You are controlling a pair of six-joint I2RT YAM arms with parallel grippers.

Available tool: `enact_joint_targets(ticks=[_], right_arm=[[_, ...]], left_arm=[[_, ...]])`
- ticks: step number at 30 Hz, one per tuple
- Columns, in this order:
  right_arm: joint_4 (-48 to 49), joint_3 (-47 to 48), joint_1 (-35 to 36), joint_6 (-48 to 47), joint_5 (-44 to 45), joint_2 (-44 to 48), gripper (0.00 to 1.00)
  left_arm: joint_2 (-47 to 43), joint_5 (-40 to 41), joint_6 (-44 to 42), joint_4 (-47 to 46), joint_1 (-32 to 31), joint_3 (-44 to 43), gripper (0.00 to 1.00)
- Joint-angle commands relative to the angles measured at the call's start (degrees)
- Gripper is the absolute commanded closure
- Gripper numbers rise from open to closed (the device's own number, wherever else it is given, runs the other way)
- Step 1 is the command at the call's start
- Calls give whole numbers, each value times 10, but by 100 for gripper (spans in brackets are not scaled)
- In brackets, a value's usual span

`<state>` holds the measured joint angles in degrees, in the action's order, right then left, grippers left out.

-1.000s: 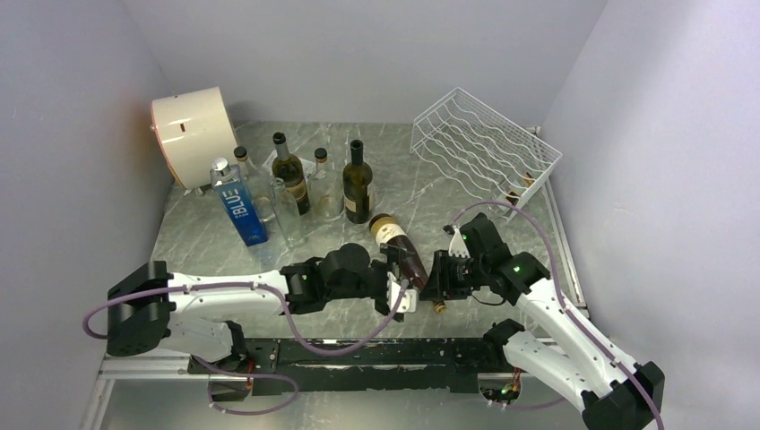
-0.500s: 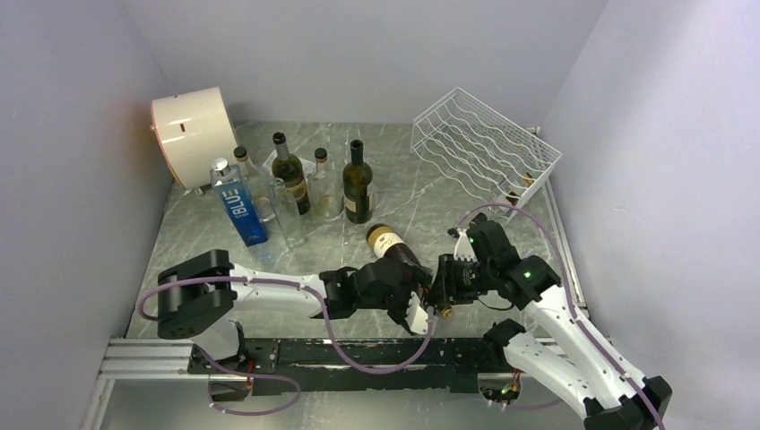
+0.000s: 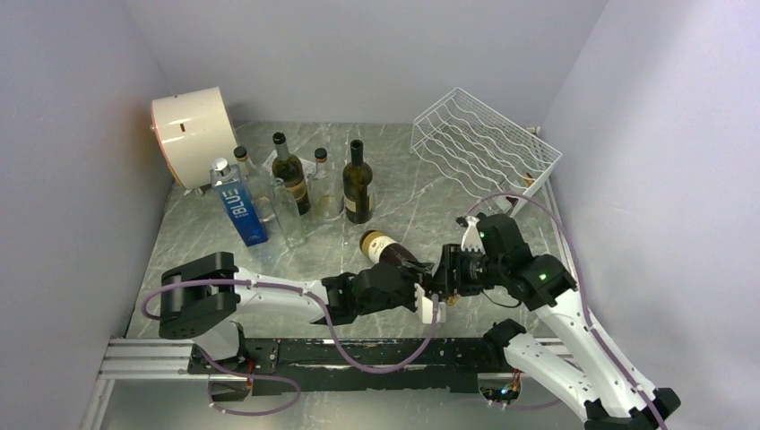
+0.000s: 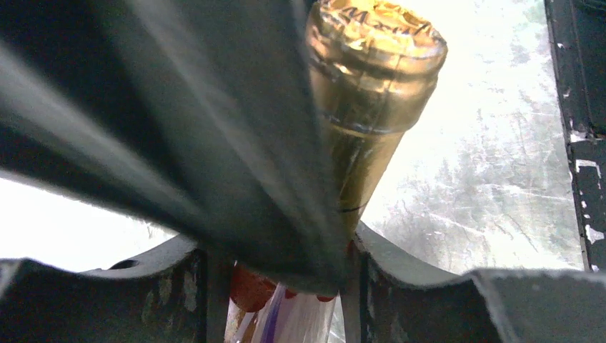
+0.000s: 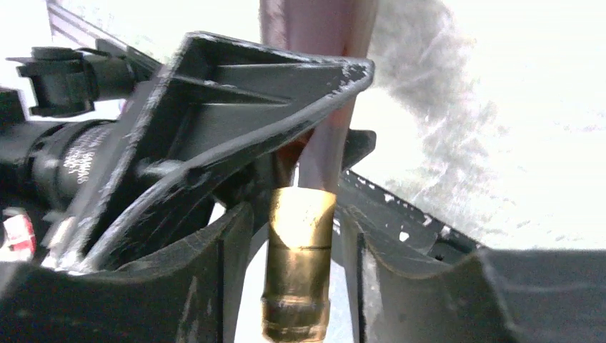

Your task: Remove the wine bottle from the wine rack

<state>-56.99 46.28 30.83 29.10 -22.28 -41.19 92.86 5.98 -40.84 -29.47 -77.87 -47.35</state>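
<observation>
The wine bottle [image 3: 387, 250] is off the white wire wine rack [image 3: 484, 148] and lies tilted near the front of the table, cream label at its far end, gold-foil neck toward me. My left gripper [image 3: 421, 293] is shut on the neck just behind the foil. My right gripper [image 3: 443, 283] is open, straddling the foil tip with a thin gap on each side. In the left wrist view the foil top [image 4: 371, 78] runs past my left gripper [image 4: 282, 250], partly hidden by a dark blurred finger. The right wrist view has the foil neck [image 5: 299, 271] between my right gripper [image 5: 296, 214] fingers.
A cream drum [image 3: 193, 134] stands back left. In front of it are a blue carton-shaped bottle [image 3: 240, 210], two dark wine bottles [image 3: 358, 184] and some clear glass bottles [image 3: 289, 215]. A brown bottle end [image 3: 515, 193] shows low in the rack. Walls close both sides.
My left gripper slid right along the bottle to its neck and shut there. My right gripper, shut on the foil tip before, has opened a little. The bottle shifted slightly left.
</observation>
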Motion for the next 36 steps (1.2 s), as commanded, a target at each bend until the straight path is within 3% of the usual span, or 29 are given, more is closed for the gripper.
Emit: enact_joint_targets(ticks=[1, 4, 8, 13, 20, 28, 36], right_arm=[[-1, 87, 4, -4, 48, 0, 42], [-49, 150, 4, 7, 178, -9, 35], [-43, 211, 4, 34, 310, 21, 17], [10, 225, 4, 29, 371, 78, 2], [73, 171, 4, 16, 365, 134, 0], [76, 157, 4, 21, 361, 126, 0], [73, 146, 4, 31, 365, 141, 0]], left_arm=[[-37, 49, 99, -27, -8, 24, 71], [-57, 62, 122, -17, -12, 36, 74], [-83, 78, 143, -8, -12, 50, 78], [-116, 190, 174, -27, -12, 71, 92], [-207, 342, 212, -134, 15, 114, 93], [-271, 366, 395, -70, 176, 88, 93], [-268, 377, 343, -158, 247, 94, 93]])
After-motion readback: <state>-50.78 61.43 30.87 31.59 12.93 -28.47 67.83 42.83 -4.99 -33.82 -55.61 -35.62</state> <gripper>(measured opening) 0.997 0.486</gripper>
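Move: The left hand holds the wine bottle by its gold-capped neck; the bottle's middle hangs some 7 cm ahead, 6 cm left and 4 cm lower. The clear spot it is bound for is about 16 cm ahead, 22 cm left, 15 cm down. From that spot, the dark bottle stands 11 cm ahead and 6 cm right, the corked clear bottle 12 cm ahead and 2 cm left. From the right hand, the held bottle's middle is about 8 cm ahead, 9 cm left, 5 cm down. Leftward, slowly at first, then in a quick forward sweep, the left arm carries the bottle about 23 cm left, 16 forward and 10 up towards the standing bottles, keeping its neck grip while turning some 60 degrees counter-clockwise to bring it upright. The right hand opens wide off the neck and backs away up, right and somewhat forward, fingers tipping up. ##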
